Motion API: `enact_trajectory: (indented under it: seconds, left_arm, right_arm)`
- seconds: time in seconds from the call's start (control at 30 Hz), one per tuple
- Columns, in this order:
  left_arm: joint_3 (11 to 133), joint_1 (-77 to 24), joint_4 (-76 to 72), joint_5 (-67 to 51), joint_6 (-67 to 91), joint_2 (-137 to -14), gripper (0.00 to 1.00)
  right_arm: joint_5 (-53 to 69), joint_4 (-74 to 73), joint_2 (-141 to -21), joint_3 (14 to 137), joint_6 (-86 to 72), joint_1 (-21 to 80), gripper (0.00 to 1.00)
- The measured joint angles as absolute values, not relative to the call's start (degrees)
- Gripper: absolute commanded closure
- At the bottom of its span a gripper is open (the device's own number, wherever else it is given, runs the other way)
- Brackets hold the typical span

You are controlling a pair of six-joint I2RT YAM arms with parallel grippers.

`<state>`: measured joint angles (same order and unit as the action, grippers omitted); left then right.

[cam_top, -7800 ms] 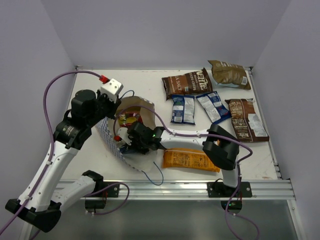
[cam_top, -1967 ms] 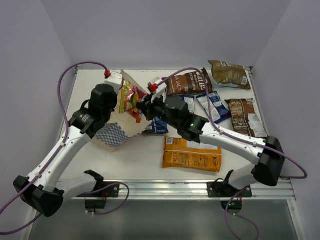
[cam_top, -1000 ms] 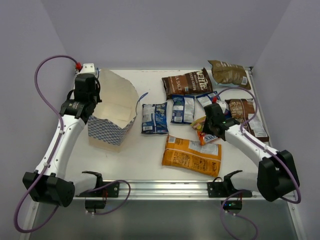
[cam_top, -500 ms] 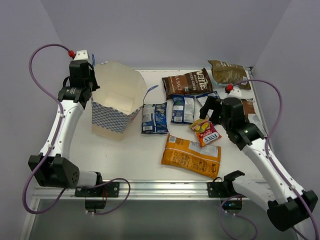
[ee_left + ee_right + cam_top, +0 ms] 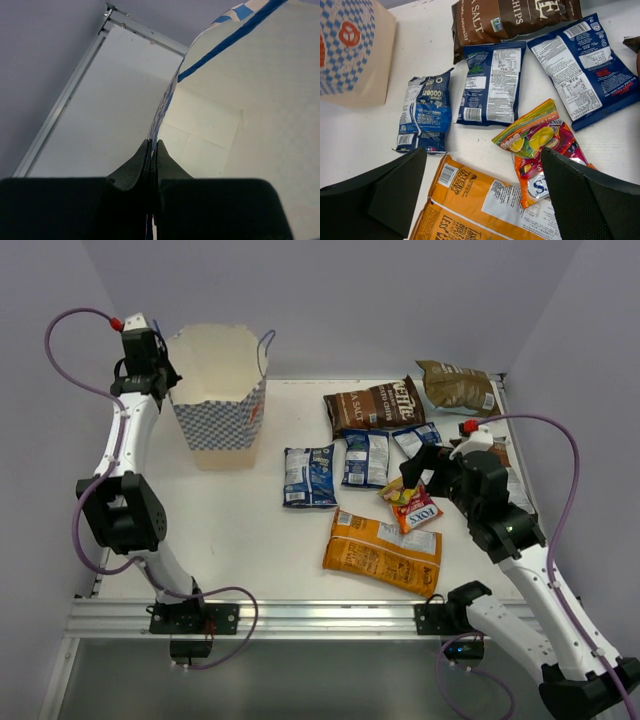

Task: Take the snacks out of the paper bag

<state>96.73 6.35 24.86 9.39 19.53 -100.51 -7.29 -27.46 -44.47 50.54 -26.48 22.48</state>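
The blue-and-white checkered paper bag stands upright at the back left. My left gripper is shut on its left rim, and the left wrist view shows the jaws pinching the thin paper edge beside the white inside, where no packet shows. The snacks lie on the table. My right gripper hangs open high above the red-yellow packet, holding nothing. Its wide fingers frame the large orange bag.
Three blue packets lie in a row mid-table. Brown chip bags lie at the back, the back right corner and under my right arm. Metal rails edge the table.
My right gripper opened, left the red-yellow packet lying by the orange bag, and rose. My left arm swung the paper bag toward the back left corner.
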Motion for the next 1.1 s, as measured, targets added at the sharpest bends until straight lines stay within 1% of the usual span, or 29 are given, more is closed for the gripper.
enact_trajectory:
  seconds: [0.1,0.13,0.17,0.27,0.3,0.33,0.37,0.43,0.47,0.53,0.57,0.6,1.1]
  left_arm:
    - [99.8,8.6,24.7,9.4,20.5,-103.4,1.00]
    - [100.7,9.3,24.7,9.3,20.5,-104.1,0.97]
    - [101.4,9.8,24.4,9.2,20.6,-104.8,0.89]
    - [102.8,11.0,24.3,9.0,20.4,-106.1,0.73]
    - [103.0,11.3,24.3,8.9,20.3,-106.3,0.61]
    - [103.1,11.4,24.4,8.7,20.1,-106.4,0.55]
    - [103.1,11.4,24.4,8.5,20.0,-106.4,0.39]
    - [103.1,11.3,24.3,8.2,19.8,-106.3,0.25]
    - [103.0,11.2,24.3,8.0,19.7,-106.2,0.16]
    - [102.6,11.2,24.0,7.7,19.6,-105.6,0.09]
    - [102.2,11.2,23.9,7.6,19.5,-105.1,0.02]
    - [101.7,11.2,23.8,7.5,19.4,-104.4,0.00]
    - [96.6,11.2,25.5,9.0,16.3,-97.2,0.00]
  right_arm:
    - [-6.6,-27.7,-43.7,49.6,-26.4,22.5,0.01]
    - [-6.4,-27.7,-43.6,49.5,-26.3,22.5,0.01]
    - [-6.4,-27.8,-43.5,49.5,-26.3,22.5,0.01]
    - [-6.4,-27.8,-43.4,49.5,-26.0,22.5,0.01]
    - [-6.3,-27.8,-43.4,49.4,-25.9,22.5,0.01]
    - [-6.2,-27.8,-43.4,49.4,-25.8,22.5,0.01]
    - [-6.2,-27.8,-43.4,49.3,-25.8,22.5,0.01]
    - [-6.1,-27.8,-43.3,49.3,-25.8,22.5,0.01]
    - [-5.8,-27.8,-43.3,49.2,-25.7,22.5,0.01]
    - [-5.1,-27.8,-43.1,49.2,-25.6,22.5,0.01]
    - [-4.8,-27.8,-43.1,49.2,-25.6,22.5,0.01]
    - [-4.5,-27.8,-43.0,49.2,-25.5,22.5,0.01]
    - [2.4,-27.5,-40.8,49.1,-22.3,22.5,0.01]
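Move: The paper bag, empty now, is still pinched by its left rim in the left hand; its middle lies about 11 cm to that hand's right, 5 cm back and 13 cm below. The nearest blue snack pack lies some 35 cm to the hand's right and 14 cm back, a second one about 49 cm right and 8 cm back, both 23 cm below. From the right hand the paper bag is about 45 cm left and 19 cm ahead. The paper bag's left rim, still pinched, is drawn about 5 cm to the left and a little forward by the left hand; then the fingers open wide and let go of the rim, and the hand backs off some 4 cm towards its base, rising 2 to 3 cm. The right hand, open and empty, shifts about 3 cm back and left over the snacks, turning slightly counter-clockwise. ##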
